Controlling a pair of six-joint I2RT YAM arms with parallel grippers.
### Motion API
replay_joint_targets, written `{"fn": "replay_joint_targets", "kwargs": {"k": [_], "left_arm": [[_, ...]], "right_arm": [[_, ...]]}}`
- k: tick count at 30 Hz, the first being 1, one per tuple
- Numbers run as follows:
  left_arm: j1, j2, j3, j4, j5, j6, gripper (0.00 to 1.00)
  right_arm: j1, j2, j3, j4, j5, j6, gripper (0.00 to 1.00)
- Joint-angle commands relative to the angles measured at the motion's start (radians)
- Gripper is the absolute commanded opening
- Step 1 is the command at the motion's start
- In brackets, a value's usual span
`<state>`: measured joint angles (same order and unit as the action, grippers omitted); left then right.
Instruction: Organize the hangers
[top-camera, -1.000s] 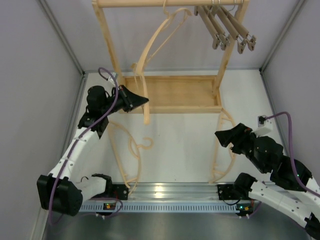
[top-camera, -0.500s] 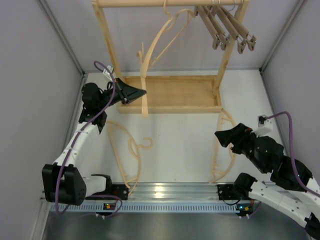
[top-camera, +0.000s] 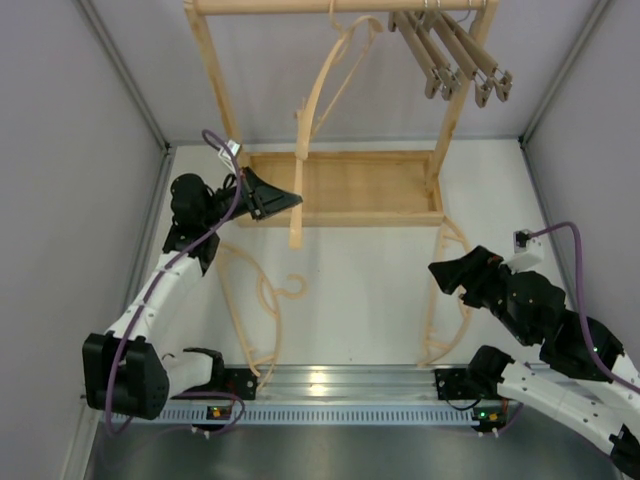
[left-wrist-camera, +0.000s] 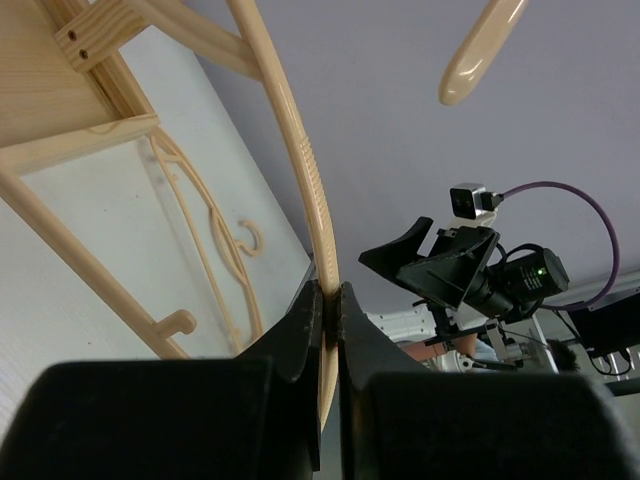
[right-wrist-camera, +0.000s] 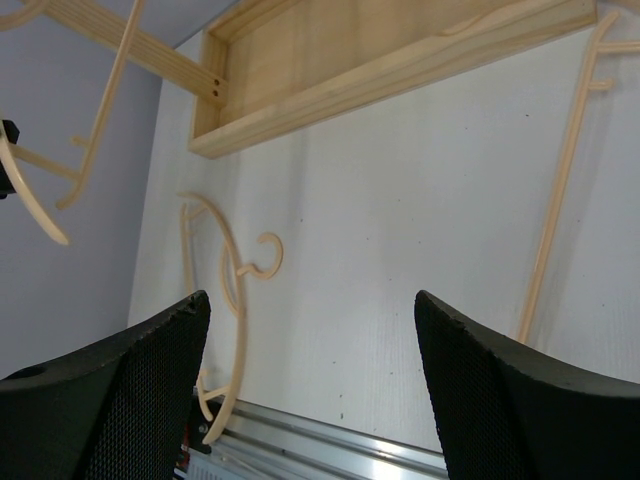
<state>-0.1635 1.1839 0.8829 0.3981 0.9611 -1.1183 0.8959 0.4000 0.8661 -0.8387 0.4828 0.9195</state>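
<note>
My left gripper (top-camera: 291, 201) is shut on the arm of a pale curved hanger (top-camera: 297, 228), held upright in front of the rack's tray; in the left wrist view the fingers (left-wrist-camera: 305, 310) pinch that hanger (left-wrist-camera: 300, 150). A second pale hanger (top-camera: 334, 62) hangs from the rack's top rod. Several brown clamp-bar hangers (top-camera: 452, 55) hang together at the rod's right end. Two more pale hangers lie flat on the table, one at the left (top-camera: 245, 300) (right-wrist-camera: 236, 290) and one at the right (top-camera: 440, 290) (right-wrist-camera: 560, 190). My right gripper (top-camera: 442, 272) (right-wrist-camera: 310, 330) is open above the table, holding nothing.
The pale wooden rack (top-camera: 210, 70) stands at the back with its tray base (top-camera: 340, 216) (right-wrist-camera: 400, 60) on the table. Grey walls close in on both sides. A metal rail (top-camera: 330, 380) runs along the near edge between the arm bases.
The left arm has lifted slightly with the hanger, and the hanger's top end has swung right, closer to the rod. The right arm has not moved.
</note>
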Motion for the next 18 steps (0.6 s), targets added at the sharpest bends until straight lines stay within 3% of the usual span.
{"fn": "replay_joint_targets", "kwargs": {"k": [1, 7, 18], "left_arm": [[-0.008, -0.04, -0.001, 0.03, 0.011, 0.058, 0.0], [-0.01, -0.012, 0.045, 0.03, 0.005, 0.068, 0.0], [-0.008, 0.083, 0.293, 0.021, -0.032, 0.032, 0.0]], "right_arm": [[0.009, -0.003, 0.024, 0.024, -0.006, 0.002, 0.8], [0.009, -0.004, 0.017, 0.024, -0.009, 0.004, 0.8], [0.011, -0.009, 0.027, 0.009, -0.004, -0.004, 0.8]]}}
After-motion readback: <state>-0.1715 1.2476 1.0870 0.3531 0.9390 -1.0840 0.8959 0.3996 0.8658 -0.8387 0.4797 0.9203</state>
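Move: My left hand already pinches the shoulder bar of a wooden-coloured hanger. The free stretch of rail it is going to lies about 17 cm ahead of that hand, 2 cm to its right and 20 cm above it. The hung hanger is about 16 cm ahead, 6 cm right and 8 cm up; the clip hangers are about 14 cm ahead, 26 cm right and 13 cm up. From my right hand that stretch of rail lies roughly 30 cm ahead, 24 cm left and 27 cm up. I keep my left fingers shut on the hanger's shoulder bar and nearly hold still at first, sinking barely half a centimetre. Then I lift with growing speed, about 5 cm up and 2 cm forward, carrying the hanger towards the rail to the left of the hung hanger, while the wrist tips its far end up by some 5 to 10 degrees. ##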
